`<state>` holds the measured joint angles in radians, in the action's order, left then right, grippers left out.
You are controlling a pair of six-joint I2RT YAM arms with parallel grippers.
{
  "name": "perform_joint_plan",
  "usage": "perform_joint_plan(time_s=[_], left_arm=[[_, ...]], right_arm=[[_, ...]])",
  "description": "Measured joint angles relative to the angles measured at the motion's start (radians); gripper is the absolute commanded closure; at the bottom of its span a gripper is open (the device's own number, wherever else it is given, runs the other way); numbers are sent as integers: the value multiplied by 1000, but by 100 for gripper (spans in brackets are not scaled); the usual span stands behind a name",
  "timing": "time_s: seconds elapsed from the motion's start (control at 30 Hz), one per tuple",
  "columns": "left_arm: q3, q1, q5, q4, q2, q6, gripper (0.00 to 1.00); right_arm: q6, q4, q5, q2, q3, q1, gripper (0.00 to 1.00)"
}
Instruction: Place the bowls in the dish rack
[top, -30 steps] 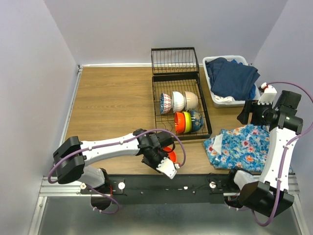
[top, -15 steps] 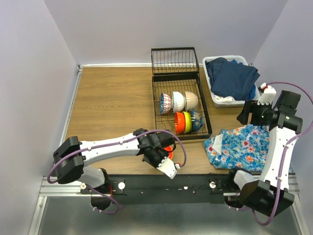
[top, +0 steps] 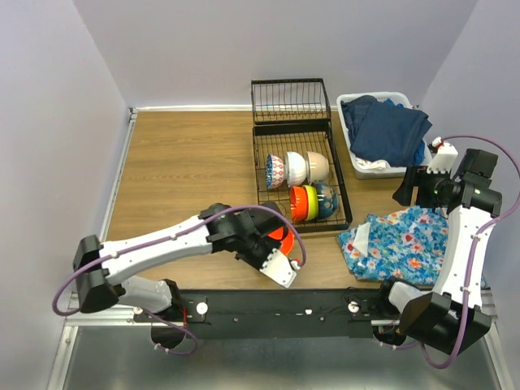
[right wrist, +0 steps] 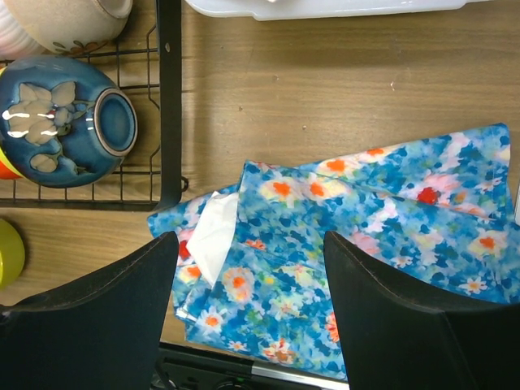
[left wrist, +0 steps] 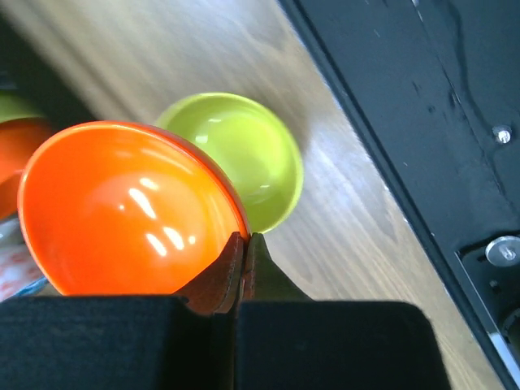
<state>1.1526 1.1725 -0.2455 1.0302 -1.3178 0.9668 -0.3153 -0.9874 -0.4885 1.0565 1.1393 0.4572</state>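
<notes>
My left gripper [left wrist: 244, 238] is shut on the rim of an orange bowl [left wrist: 122, 211], one finger inside it and one outside. A lime green bowl [left wrist: 244, 158] sits on the wood just past it. From the top view, the left gripper [top: 275, 244] holds the orange bowl [top: 282, 236] just in front of the black dish rack [top: 342, 188]. The rack holds a patterned bowl [top: 275, 171], a white bowl [top: 295, 168], a cream bowl [top: 318, 166], another orange bowl [top: 298, 203], a lime one [top: 310, 202] and a blue bowl [right wrist: 69, 130]. My right gripper [right wrist: 252, 268] hangs open over a floral cloth [right wrist: 366, 219].
A white tub [top: 358, 166] of dark blue clothes stands right of the rack. The floral cloth [top: 398, 244] lies at the front right. The black base rail [top: 325, 305] runs along the near edge. The rack's taller basket end [top: 290, 100] is at the back.
The left gripper's jaws closed on the orange bowl's rim, and the left arm rose, lifting the bowl up off the lime green one. The right arm has stayed put.
</notes>
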Motion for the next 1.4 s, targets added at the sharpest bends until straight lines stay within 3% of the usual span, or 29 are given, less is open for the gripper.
perform_joint_plan(time_s=[0.17,0.3,0.43,0.57,0.77,0.87,1.13,1.4], left_arm=[[85,-89,-63,-26,72,-105,100],[158,-280,-165,-180,13,-356,100],[136,-512,-366,-467,-61,-716,100],[50,-647,-528,-821,-104,-1151,100],[-167,-669,-628,-1356,-121,-1631,100],[-271,-669,-618,-1510,-121,-1787,100],[-478,-692,-532,-1856,-131,-2077,100],[-570,-715,-476,-2116,-260,-2248,100]], right_arm=[[13,0,0,24,5,0,20],[35,0,1,50,43,0,20],[45,1,7,76,101,0,20],[52,0,35,100,140,0,20],[52,-28,106,127,173,0,20],[52,-55,135,145,187,0,20],[57,-113,194,170,187,0,20],[74,-148,226,173,187,-3,20]])
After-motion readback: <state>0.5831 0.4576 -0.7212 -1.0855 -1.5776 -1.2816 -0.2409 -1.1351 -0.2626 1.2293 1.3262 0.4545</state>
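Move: The orange bowl is already pinched by its rim in my left hand, just above the lime bowl, which stands about 3 cm ahead, 3 cm right and 11 cm below. The free slot in the rack's near row is roughly 16 cm ahead, 7 cm right and 8 cm below; the racked orange bowl stands some 5 cm right of that slot, the patterned bowl about 9 cm beyond it. From my right hand the slot is some 33 cm left, 1 cm ahead and 15 cm below. I swing my left hand forward about 18 cm and up some 12 cm, drifting slightly right, away from the lime bowl to the rack, then sink about 6 cm at the free slot. On the way the wrist rolls from pointing down to pointing level to the right, turning the still-pinched bowl onto its side. My open, empty right hand rises a little forward, then comes back down, ending about 4 cm farther right. ##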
